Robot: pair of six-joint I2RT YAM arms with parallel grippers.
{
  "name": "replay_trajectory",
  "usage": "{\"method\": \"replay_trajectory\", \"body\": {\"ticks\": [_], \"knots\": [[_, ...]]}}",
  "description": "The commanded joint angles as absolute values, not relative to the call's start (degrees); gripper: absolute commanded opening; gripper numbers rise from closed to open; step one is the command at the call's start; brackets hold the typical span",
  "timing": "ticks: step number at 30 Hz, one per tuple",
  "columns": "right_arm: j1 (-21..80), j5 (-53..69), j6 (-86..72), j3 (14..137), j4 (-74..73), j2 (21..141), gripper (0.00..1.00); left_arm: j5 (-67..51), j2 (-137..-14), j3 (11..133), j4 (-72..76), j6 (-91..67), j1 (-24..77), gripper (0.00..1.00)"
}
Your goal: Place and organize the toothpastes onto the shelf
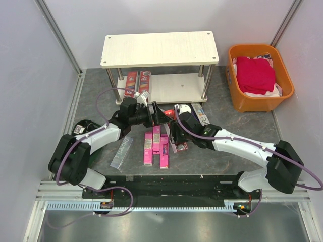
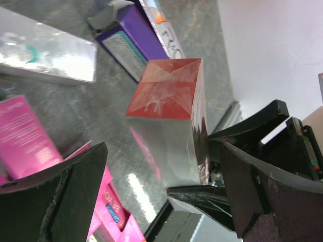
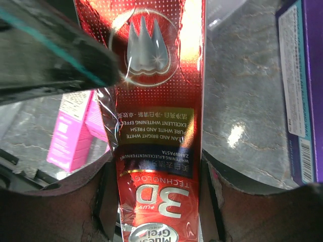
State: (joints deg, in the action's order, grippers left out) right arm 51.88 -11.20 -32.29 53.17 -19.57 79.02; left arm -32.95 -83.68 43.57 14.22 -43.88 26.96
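My right gripper (image 3: 156, 166) is shut on a red toothpaste carton (image 3: 161, 101), fingers pressed on both long sides. It holds the carton above the table in front of the shelf (image 1: 159, 48). My left gripper (image 2: 161, 151) is open, one finger on each side of that carton's (image 2: 166, 96) free end, not touching. The two grippers (image 1: 157, 115) (image 1: 174, 125) meet at the table's middle. Two red toothpastes (image 1: 138, 83) lie on the shelf's lower board at its left. Three pink cartons (image 1: 155, 145), a silver one (image 1: 121, 152) and a white one (image 1: 200, 113) lie on the table. A purple carton (image 3: 303, 85) lies beside the right gripper.
An orange basket (image 1: 237, 98) holding red cloth stands at the right, beside the shelf. White walls close in the left, right and back. The arms' bases and a black rail run along the near edge.
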Motion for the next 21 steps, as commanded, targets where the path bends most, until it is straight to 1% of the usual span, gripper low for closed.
{"method": "replay_trajectory", "body": {"ticks": [1, 2, 5, 9, 10, 11, 12, 13, 14, 16, 17, 19, 20, 21], "knots": [[52.8, -11.2, -32.6, 55.6, -15.0, 77.3, 0.48, -38.8, -85.2, 43.0, 23.0, -48.5, 26.8, 0.96], [53.0, -11.2, -32.6, 55.8, -14.3, 77.4, 0.48, -39.7, -85.3, 42.9, 24.2, -48.6, 26.8, 0.95], [53.3, -11.1, -32.5, 56.9, -14.1, 78.7, 0.50, -40.3, -85.1, 43.2, 24.3, -47.8, 26.8, 0.88], [53.6, -11.1, -32.6, 57.5, -12.2, 79.8, 0.53, -41.0, -84.8, 43.5, 24.7, -47.4, 26.7, 0.72], [53.7, -11.1, -32.8, 57.7, -11.9, 79.9, 0.54, -41.0, -84.9, 43.5, 24.8, -47.5, 26.5, 0.71], [53.8, -11.2, -32.8, 58.1, -11.8, 80.1, 0.54, -41.3, -84.9, 43.4, 25.0, -47.8, 26.5, 0.68], [53.9, -11.4, -32.8, 58.3, -11.6, 80.0, 0.56, -41.5, -85.0, 43.1, 26.0, -48.1, 26.4, 0.58], [53.7, -11.6, -32.8, 58.4, -11.3, 80.1, 0.56, -42.1, -84.9, 42.9, 26.7, -48.5, 25.9, 0.54], [53.8, -11.8, -32.7, 58.6, -11.2, 80.1, 0.57, -42.6, -85.1, 42.7, 27.6, -49.4, 25.7, 0.44], [53.7, -11.0, -32.4, 58.8, -10.4, 79.9, 0.63, -44.0, -85.2, 42.1, 30.0, -50.5, 24.5, 0.31], [53.6, -10.6, -32.3, 58.8, -9.8, 79.5, 0.72, -44.6, -85.2, 41.8, 31.0, -51.8, 24.0, 0.27], [53.7, -9.4, -32.0, 58.5, -8.4, 78.8, 0.79, -46.4, -85.1, 41.1, 33.4, -52.8, 22.2, 0.26], [53.7, -9.1, -31.7, 58.5, -8.0, 78.2, 0.85, -47.0, -85.0, 41.0, 33.7, -53.3, 21.5, 0.26], [53.7, -8.8, -31.5, 58.4, -7.7, 77.9, 0.88, -47.6, -84.6, 40.7, 34.2, -53.4, 20.7, 0.27]]}}
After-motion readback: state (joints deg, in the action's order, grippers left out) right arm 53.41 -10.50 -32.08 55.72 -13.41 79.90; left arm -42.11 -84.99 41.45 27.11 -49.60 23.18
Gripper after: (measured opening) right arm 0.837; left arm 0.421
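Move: My right hand holds the red toothpaste box around its middle, its far end tipped up between my left hand's wide-open fingers, some 4 cm ahead, 4 cm to the left and 3 cm above the right hand. From my left hand the box's middle is about 4 cm back, 4 cm right and 4 cm down. From that hand, on the table some 13 cm below, the pink boxes lie 5 cm back and 3 cm left, the clear box 9 cm ahead and 1 cm left, the purple box 2 cm ahead and 16 cm right. I shut my left fingers from wide open onto the upper end of the red box, rising about 2.5 cm as they close and rolling the hand roughly 10 degrees. My right hand keeps its grip meanwhile, carrying the box about 3 cm left and 3 cm up, deeper between those fingers. Once the left fingers have it, my right fingers start to spread. ##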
